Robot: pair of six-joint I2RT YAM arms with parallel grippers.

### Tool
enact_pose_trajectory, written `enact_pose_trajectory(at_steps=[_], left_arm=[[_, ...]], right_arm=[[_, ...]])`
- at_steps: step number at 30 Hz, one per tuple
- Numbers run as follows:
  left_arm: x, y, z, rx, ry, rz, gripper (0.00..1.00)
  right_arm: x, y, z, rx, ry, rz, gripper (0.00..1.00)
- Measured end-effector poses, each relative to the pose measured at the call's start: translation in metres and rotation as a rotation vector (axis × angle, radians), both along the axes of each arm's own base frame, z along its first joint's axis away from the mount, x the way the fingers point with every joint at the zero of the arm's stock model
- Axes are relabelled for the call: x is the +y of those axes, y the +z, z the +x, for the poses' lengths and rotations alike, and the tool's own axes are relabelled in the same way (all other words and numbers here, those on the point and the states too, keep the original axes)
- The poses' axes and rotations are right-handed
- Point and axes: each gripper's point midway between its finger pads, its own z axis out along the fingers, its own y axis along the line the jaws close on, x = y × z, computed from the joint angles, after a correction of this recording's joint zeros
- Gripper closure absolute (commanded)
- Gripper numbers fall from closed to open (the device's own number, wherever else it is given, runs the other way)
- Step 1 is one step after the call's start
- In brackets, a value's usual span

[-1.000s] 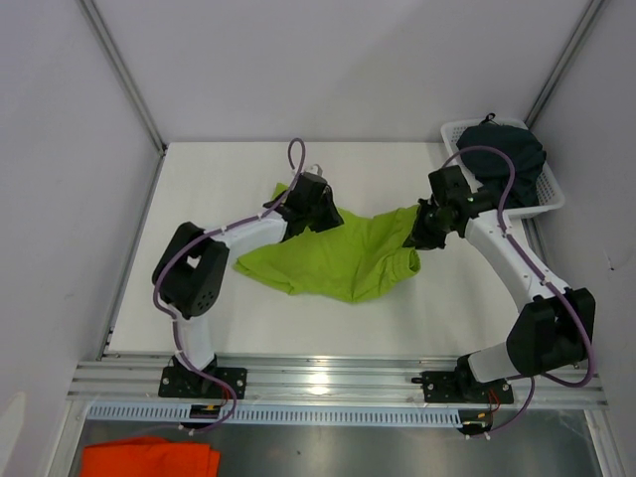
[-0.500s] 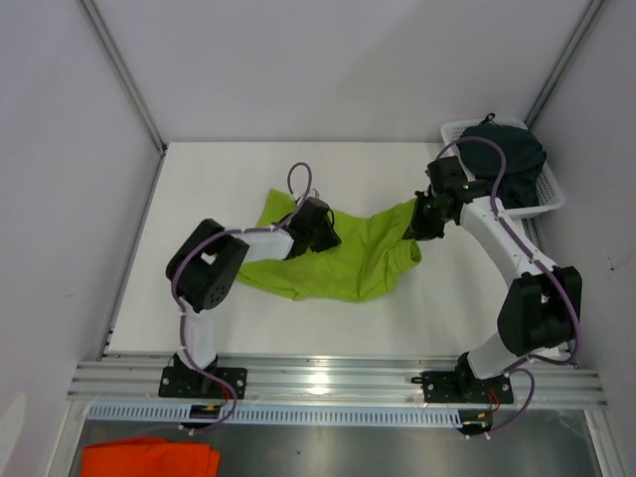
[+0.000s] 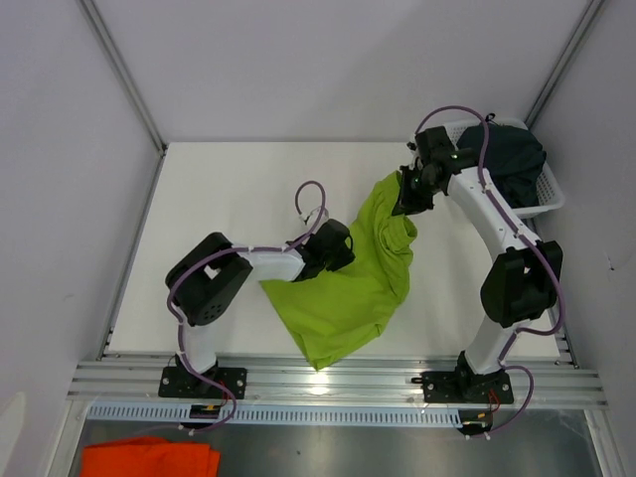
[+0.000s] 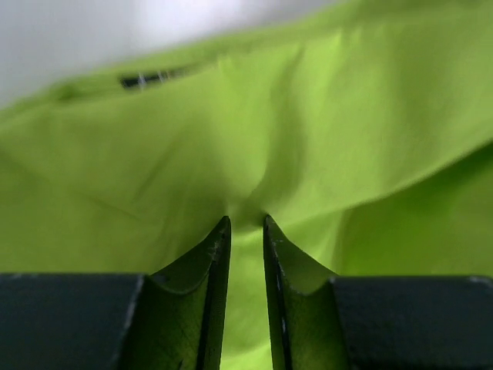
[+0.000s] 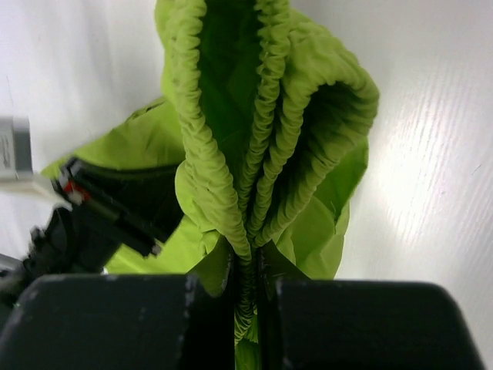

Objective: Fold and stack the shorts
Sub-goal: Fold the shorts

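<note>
The lime green shorts (image 3: 353, 288) hang from my right gripper over the table's middle, their lower part trailing toward the front edge. My right gripper (image 3: 405, 199) is shut on the gathered elastic waistband (image 5: 254, 185) and holds it up at the back right. My left gripper (image 3: 333, 248) is part open over the green fabric (image 4: 246, 212) at the shorts' left side. The dark navy shorts (image 3: 507, 159) lie bunched in the white basket (image 3: 548, 199) at the back right.
An orange cloth (image 3: 149, 459) lies below the front rail at the bottom left. Grey walls close the table on the left, back and right. The metal rail (image 3: 338, 378) runs along the near edge.
My right gripper has lifted the waistband up and back toward the basket. My left gripper has moved right and nearer. The green shorts now hang long toward the front edge instead of lying spread flat.
</note>
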Motion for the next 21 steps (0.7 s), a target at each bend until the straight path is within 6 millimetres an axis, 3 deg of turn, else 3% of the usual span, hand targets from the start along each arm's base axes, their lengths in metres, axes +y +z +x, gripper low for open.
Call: enact_pose_trajectory(at_steps=[6, 11, 15, 21], left_arm=[[0.020, 0.003, 0.032, -0.010, 0.033, 0.028, 0.74], [0.035, -0.005, 0.047, -0.001, 0.009, 0.069, 0.73], [0.024, -0.003, 0.065, -0.023, -0.039, 0.091, 0.73], [0.003, -0.003, 0.091, -0.049, -0.097, 0.111, 0.73]], right_arm=[[0.023, 0.007, -0.025, -0.024, 0.094, -0.105, 1.00], [0.012, 0.016, -0.035, -0.042, 0.088, -0.174, 1.00], [0.004, 0.018, -0.037, -0.050, 0.069, -0.204, 1.00], [-0.008, 0.006, -0.052, -0.025, 0.048, -0.242, 1.00]])
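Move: The left fingertips are low on the shorts, whose flat part has its middle about 9 cm back, 1 cm left and 2 cm below them; the bunched end hangs some 13 cm to their right, 5 cm ahead and 13 cm up. From the right hand, which already grips that bunch, the flat part's middle lies roughly 14 cm back, 14 cm left and 17 cm down; the white basket is about 27 cm right, 22 cm ahead and 12 cm lower. Left fingertips drag the flat cloth forward some 9 cm; right keeps its grip, drawing back about 5 cm. ##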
